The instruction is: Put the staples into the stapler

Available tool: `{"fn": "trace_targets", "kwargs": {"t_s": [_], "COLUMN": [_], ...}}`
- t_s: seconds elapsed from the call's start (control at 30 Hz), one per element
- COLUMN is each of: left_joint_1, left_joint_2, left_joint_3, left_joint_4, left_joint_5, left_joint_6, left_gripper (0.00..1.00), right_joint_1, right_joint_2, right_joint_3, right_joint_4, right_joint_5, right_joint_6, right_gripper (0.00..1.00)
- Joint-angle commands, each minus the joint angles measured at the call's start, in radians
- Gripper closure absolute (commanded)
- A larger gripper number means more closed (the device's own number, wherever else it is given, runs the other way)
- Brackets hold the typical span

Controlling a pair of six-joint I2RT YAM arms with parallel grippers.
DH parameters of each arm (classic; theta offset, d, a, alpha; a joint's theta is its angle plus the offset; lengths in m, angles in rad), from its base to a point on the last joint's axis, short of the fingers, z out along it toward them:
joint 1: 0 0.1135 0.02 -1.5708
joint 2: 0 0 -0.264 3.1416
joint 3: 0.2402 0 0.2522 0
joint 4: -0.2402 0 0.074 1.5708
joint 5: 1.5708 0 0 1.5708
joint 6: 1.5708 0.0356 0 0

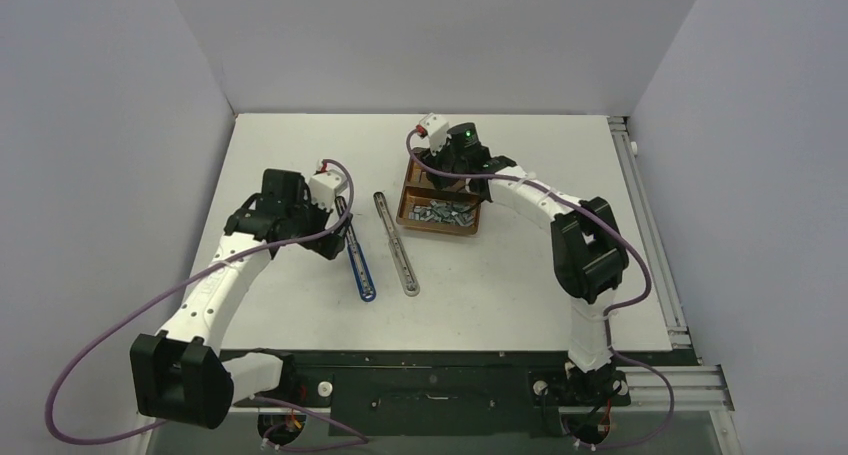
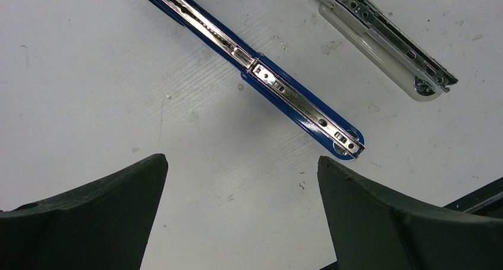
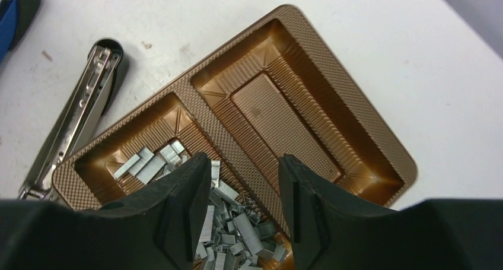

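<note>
The staples [image 3: 234, 222] lie in a loose silver-grey pile in the near compartment of a brown tray [image 3: 365, 95]; they also show in the top view [image 1: 447, 212]. My right gripper [image 3: 244, 160] is part open above the tray's far compartment, with nothing between its fingers; in the top view it [image 1: 437, 183] hangs over the tray [image 1: 440, 232]. A blue stapler [image 1: 358, 260] lies opened flat on the table, its metal channel up [image 2: 285, 92]. My left gripper [image 2: 242, 163] is wide open and empty just beside the blue stapler's end; in the top view it [image 1: 330, 237] is left of that stapler.
A second, grey-white stapler [image 1: 397, 243] lies opened flat between the blue one and the tray; it shows in the left wrist view [image 2: 385, 44] and the right wrist view [image 3: 77, 121]. The tray's far compartment [image 3: 285, 116] holds nothing.
</note>
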Motion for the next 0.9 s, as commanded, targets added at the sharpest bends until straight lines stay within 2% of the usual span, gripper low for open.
{"fn": "trace_targets", "kwargs": {"t_s": [0.0, 0.13, 0.37, 0.87], "left_joint_1": [-0.006, -0.007, -0.008, -0.01], "left_joint_2": [0.015, 0.031, 0.028, 0.02], "left_joint_3": [-0.001, 0.01, 0.022, 0.044], "left_joint_4": [0.052, 0.049, 0.05, 0.035], "left_joint_5": [0.019, 0.015, 0.009, -0.009], "left_joint_6": [0.005, 0.017, 0.032, 0.041], "left_gripper": [0.04, 0.04, 0.04, 0.04], "right_joint_1": [-0.043, -0.052, -0.054, -0.055], "right_joint_2": [0.047, 0.08, 0.099, 0.106], "right_joint_3": [0.071, 0.087, 0.052, -0.014], "right_joint_4": [-0.072, -0.101, -0.109, -0.002], "right_joint_5": [-0.22, -0.302, -0.336, -0.273], "right_joint_6": [-0.108, -0.142, -0.173, -0.145], "right_gripper": [0.55, 0.55, 0.55, 0.59]}}
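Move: The staples lie in the near half of the brown tray, roughly 6 cm back from the right hand, 3 cm to its right and some 12 cm below. The tray's empty compartment is about 3 cm ahead and 4 cm right of that hand; the grey stapler lies open about 13 cm back and 7 cm to its left, at much the same depth. From the left hand the staples are about 10 cm ahead, 22 cm right and 13 cm below. The right hand sinks about 5 cm towards the staples in the tray's near compartment while drawing back some 2 cm, its wrist turning about 15 degrees counter-clockwise and the fingers tipping a little more steeply down. After that quick drop it all but hovers above the pile, the part-open fingers narrowing only slightly, with no touch on the staples to be seen. ##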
